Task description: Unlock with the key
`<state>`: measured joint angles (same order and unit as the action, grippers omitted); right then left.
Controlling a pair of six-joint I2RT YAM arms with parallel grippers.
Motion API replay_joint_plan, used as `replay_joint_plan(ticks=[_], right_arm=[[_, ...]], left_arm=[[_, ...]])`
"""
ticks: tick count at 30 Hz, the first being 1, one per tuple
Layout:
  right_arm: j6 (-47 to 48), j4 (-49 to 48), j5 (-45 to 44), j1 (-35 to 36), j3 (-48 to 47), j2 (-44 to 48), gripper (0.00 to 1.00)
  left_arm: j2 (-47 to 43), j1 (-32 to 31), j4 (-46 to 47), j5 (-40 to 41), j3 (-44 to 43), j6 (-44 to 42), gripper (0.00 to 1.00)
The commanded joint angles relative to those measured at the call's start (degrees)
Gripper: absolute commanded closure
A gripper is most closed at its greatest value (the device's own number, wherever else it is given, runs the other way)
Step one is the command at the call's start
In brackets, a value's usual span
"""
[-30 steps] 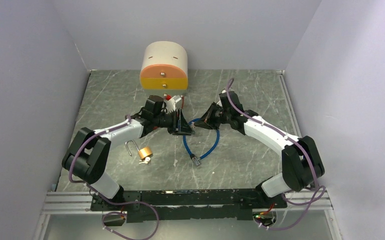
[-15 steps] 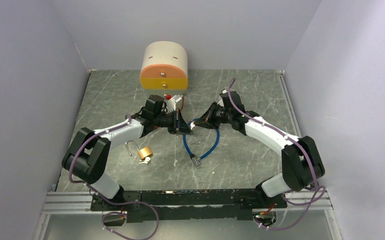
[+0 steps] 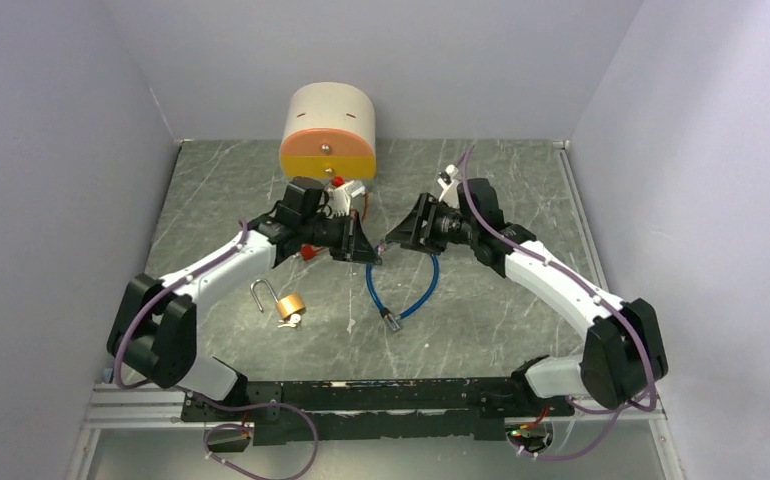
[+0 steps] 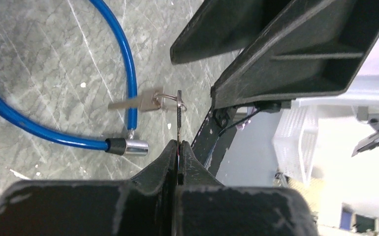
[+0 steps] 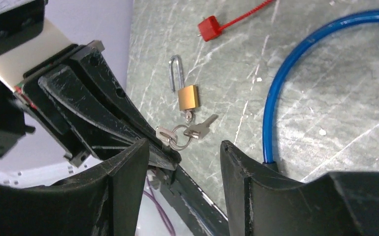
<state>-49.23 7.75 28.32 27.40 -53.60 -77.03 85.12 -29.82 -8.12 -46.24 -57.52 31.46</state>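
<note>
My left gripper (image 4: 178, 147) is shut on a small silver key (image 4: 178, 118), seen edge-on, held above the table. A ring (image 4: 170, 101) on that key carries a second key (image 4: 131, 103) that hangs loose. Facing it, my right gripper (image 5: 183, 147) is open, its fingers (image 4: 286, 59) just beyond the key and touching nothing. A blue cable lock (image 3: 406, 290) lies looped under both grippers, its metal end (image 4: 131, 146) on the table. A brass padlock (image 3: 290, 305) lies to the left with its shackle swung open and a key in its base.
A cream and orange domed box (image 3: 328, 130) with knobs stands at the back centre. A red tag (image 5: 209, 28) on a thin red strap lies by the left arm. Grey walls close the table on three sides.
The right gripper has opened and let go of the key and drawn back slightly. The left gripper shut on the key a moment earlier and now holds it alone.
</note>
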Motion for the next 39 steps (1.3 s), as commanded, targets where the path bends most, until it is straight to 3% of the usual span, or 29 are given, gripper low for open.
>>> replay_joint_plan(ticks=[1,8,12,18,24,28,32,34,37,39], right_arm=[[12.81,-3.38,6.69,-0.24,-2.57,4.13,0.42],[19.03,-7.57,20.3,2.91,-7.01,1.27,0.45],[17.68,-11.47,23.83,5.26,-7.71,-0.78,0.56],[14.56,-16.8,27.95,6.44,-6.14,0.04,0.76],[16.64,-13.81,29.59,6.44,-5.83,1.43,0.72],[22.23,-6.37,30.17,7.5,-8.11,1.63,0.69],[26.82,-0.22,29.43,8.8,-10.55,1.25,0.72],[27.36,0.84,29.33,8.91,-10.87,0.97,0.78],[27.12,0.87,27.96,8.9,-10.83,1.35,1.0],[26.01,-0.83,26.63,8.99,-10.19,2.09,1.0]], left_arm=[[-5.03,-0.32,-9.98,-2.11,-3.54,-7.83,0.97],[-8.37,-0.36,-21.57,-7.06,-7.9,-16.25,0.97],[-9.27,-0.4,-27.45,-9.04,-10.73,-19.99,0.97],[-11.56,-0.39,-27.54,-10.09,-10.64,-20.32,0.97],[-11.87,-0.36,-29.43,-10.66,-11.12,-21.86,0.97],[-11.82,-0.4,-30.99,-11.37,-11.96,-23.11,0.97],[-11.74,-0.41,-32.31,-11.94,-12.84,-24.08,0.98],[-11.82,-0.41,-32.65,-12.13,-13.11,-24.33,0.98],[-12.03,-0.37,-32.63,-12.51,-13.07,-24.51,0.97],[-12.33,-0.37,-32.26,-12.67,-13.02,-24.12,0.97]])
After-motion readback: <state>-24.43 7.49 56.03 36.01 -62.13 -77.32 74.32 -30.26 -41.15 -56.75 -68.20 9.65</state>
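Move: Just beyond the left fingertips, which already pinch one key, the key ring sits about 3 cm to the right and 1 cm below the hand, straight out sideways; the blue cable's lock is roughly 5 cm back, 3 cm right and 16 cm down, the brass padlock 2 cm back, 19 cm left and just as low. From the open right hand the ring lies about 3 cm left, level fore-and-aft, 1 cm lower. Swinging in towards the key ring, the right hand draws back some 10 cm, rises 7 and shifts left, turning about 40 degrees counter-clockwise until its fingers point left and more level, then shuts them on the ring end of the keys. The left hand keeps its pinch on the key, carrying it back 8 cm, up 7 and slightly left with a small clockwise turn. ##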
